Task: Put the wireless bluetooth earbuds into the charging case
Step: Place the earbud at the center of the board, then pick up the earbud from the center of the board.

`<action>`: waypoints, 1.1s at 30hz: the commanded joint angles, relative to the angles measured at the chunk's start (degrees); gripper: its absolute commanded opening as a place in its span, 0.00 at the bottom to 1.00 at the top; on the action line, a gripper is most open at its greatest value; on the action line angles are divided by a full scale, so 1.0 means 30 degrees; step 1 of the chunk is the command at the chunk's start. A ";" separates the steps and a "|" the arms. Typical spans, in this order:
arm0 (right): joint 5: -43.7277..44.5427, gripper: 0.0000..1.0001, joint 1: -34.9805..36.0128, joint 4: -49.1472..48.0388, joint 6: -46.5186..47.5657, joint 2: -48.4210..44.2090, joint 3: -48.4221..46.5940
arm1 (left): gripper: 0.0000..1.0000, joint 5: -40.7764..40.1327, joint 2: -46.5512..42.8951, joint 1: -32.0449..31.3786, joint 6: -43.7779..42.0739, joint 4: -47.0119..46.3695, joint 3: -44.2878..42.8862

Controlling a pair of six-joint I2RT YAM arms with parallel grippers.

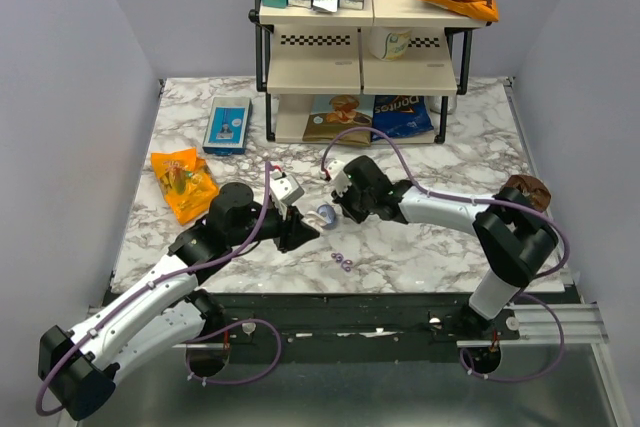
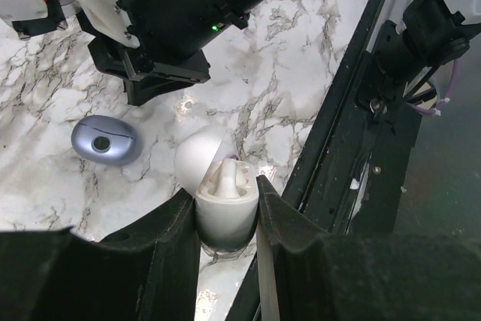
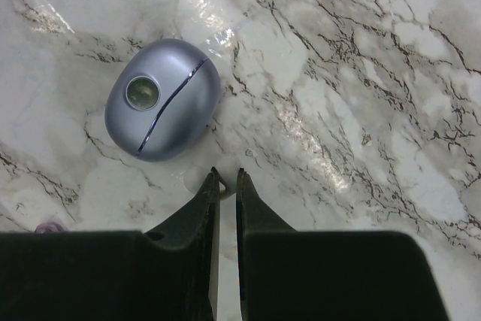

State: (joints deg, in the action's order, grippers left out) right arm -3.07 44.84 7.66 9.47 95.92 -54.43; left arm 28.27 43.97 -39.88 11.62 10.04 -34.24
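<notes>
The charging case (image 3: 161,101) lies closed on the marble, also visible in the top view (image 1: 326,214) and the left wrist view (image 2: 105,140). The lavender earbuds (image 1: 342,262) rest on the table near its front edge; one peeks in at the right wrist view's lower left (image 3: 49,225). My left gripper (image 2: 225,193) (image 1: 300,230) is shut on a white oval case (image 2: 224,212) whose lid stands open, with a white bud inside. Just beside the lavender case, my right gripper (image 3: 225,178) (image 1: 338,209) is closed and empty.
A three-tier shelf rack (image 1: 360,47) with boxes and snack bags stands at the back. A blue box (image 1: 228,125) and an orange snack bag (image 1: 183,182) lie at the left, a brown object (image 1: 527,190) at the right edge. The black front rail (image 2: 353,148) runs close to the left gripper.
</notes>
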 commanded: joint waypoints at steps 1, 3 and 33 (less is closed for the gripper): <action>-0.0441 0.06 -0.0210 0.1370 -0.0579 0.0809 -0.1102 | 0.00 -0.0166 0.0198 -0.0067 0.0024 -0.0213 -0.0306; -0.0266 0.09 -0.0239 0.1809 -0.0639 0.1101 -0.1424 | 0.00 -0.0137 0.0257 -0.0096 0.0024 -0.0213 -0.0305; 0.1173 0.47 -0.0679 0.2480 -1.0972 -0.1273 -0.2507 | 0.00 -0.0664 -0.0066 -0.0096 0.0229 -0.0740 -0.0071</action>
State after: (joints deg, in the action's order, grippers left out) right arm 2.15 43.09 14.63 -9.58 90.13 -59.46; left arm 27.81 44.34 -39.88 11.66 9.52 -34.24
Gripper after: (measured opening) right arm 0.473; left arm 0.371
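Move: The right hand, pinching the earbud, is barely 1 cm above its set-down spot, the bare marble straight below. The blue oval case lies about 4 cm to this hand's left, level with it. The little purple rings are some 9 cm back, neither left nor right. For the left hand, which holds the open white charging case, that spot is roughly 11 cm ahead, 8 cm to its right and 17 cm below. Down by just under 1 cm, slowly, the right hand brings the earbud to the table beside the blue oval case. Its fingers part and let go, and it eases about 1.5 cm to the right. Then it climbs quickly, about 6 cm, away from the earbud, turning some 20 degrees clockwise with the fingers open. The left hand stays put, still gripping the white charging case. ##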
